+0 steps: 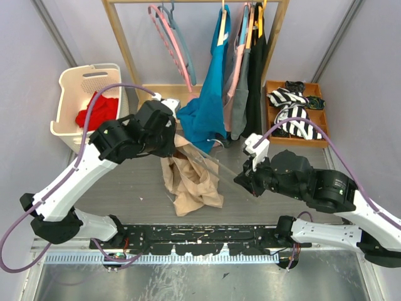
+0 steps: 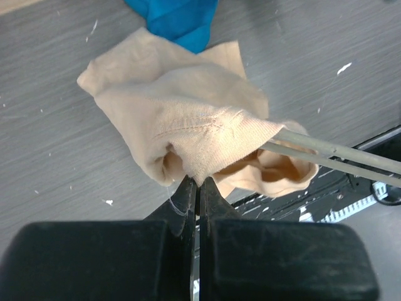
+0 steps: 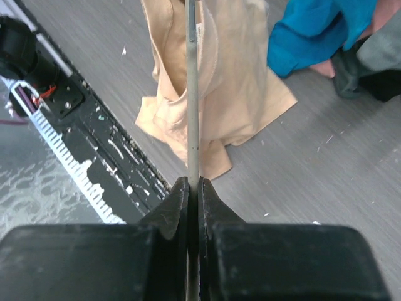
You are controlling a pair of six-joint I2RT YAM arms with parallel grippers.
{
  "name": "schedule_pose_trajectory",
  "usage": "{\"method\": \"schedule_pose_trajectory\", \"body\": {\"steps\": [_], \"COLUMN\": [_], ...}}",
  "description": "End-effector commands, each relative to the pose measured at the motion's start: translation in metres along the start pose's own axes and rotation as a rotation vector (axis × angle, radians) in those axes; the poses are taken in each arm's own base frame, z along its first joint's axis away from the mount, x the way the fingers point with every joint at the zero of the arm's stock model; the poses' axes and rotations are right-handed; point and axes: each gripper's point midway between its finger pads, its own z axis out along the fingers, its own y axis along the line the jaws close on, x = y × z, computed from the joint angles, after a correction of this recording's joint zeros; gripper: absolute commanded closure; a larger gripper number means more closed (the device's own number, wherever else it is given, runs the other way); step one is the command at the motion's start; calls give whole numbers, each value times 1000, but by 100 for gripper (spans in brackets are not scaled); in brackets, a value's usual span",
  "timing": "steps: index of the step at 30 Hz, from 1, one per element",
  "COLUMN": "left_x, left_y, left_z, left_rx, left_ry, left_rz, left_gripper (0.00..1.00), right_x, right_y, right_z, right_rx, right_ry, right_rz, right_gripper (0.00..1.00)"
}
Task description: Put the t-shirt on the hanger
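Observation:
The beige t-shirt (image 1: 193,182) hangs crumpled over the middle of the table, its lower part resting on the surface. My left gripper (image 1: 173,143) is shut on a fold of its fabric (image 2: 199,180), and the cloth (image 2: 188,119) bunches just past the tips. The thin pale grey hanger (image 1: 219,164) runs slantwise from inside the shirt to my right gripper (image 1: 243,182). In the left wrist view its two bars (image 2: 338,155) come out of the shirt's opening. My right gripper (image 3: 193,180) is shut on the hanger bar (image 3: 193,94), and the t-shirt (image 3: 241,88) drapes beyond it.
A white laundry basket (image 1: 69,84) holding a red cloth (image 1: 97,111) stands at the back left. A wooden rack (image 1: 119,37) carries a pink hanger (image 1: 169,44), a teal garment (image 1: 210,94) and dark clothes (image 1: 254,75). A wooden box (image 1: 316,141) of striped cloth stands at right. A black rail (image 1: 200,238) runs along the near edge.

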Motion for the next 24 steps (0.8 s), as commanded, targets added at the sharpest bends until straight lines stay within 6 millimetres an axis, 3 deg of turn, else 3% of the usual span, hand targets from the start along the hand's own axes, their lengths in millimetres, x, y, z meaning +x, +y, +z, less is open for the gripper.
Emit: {"method": "schedule_pose_trajectory", "body": {"steps": [1,6,15,24], "left_x": [35,50,65,63], "left_y": [3,0,-5,-20], "left_z": [14,28,42,38], "left_rx": [-6,8,20,74], "left_ry": [117,146,191,161], "left_rz": [39,29,45,48], "left_gripper": [97,98,98,99], "right_x": [15,33,19,15], "right_y": [16,32,52,57], "right_z": [11,34,63,78], "right_rx": [-83,-160,-246,-298], "right_ry": [32,40,-135,-270], "right_rz": [27,80,246,343], "right_gripper": [99,99,99,99]}}
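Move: The left hand already pinches the tan t-shirt's edge; the hanger's middle lies about 13 cm to its right, 6 cm back and a few centimetres lower. The right hand holds one end of the hanger, and the shirt's opening is roughly 21 cm to its left, 13 cm ahead, about level. The teal garment's lower part hangs some 10 cm right of the left hand, 12 cm farther out and 15 cm below it. Still gripping the hanger, the right hand feeds it towards the shirt opening, sinking about 9 cm first, then going mostly left for a total of 6 cm or so, while its wrist tips down and rolls left side up. The left hand keeps its pinch on the shirt's edge and lowers it some 8 cm, easing slightly back, fingers tilting steeper down. ##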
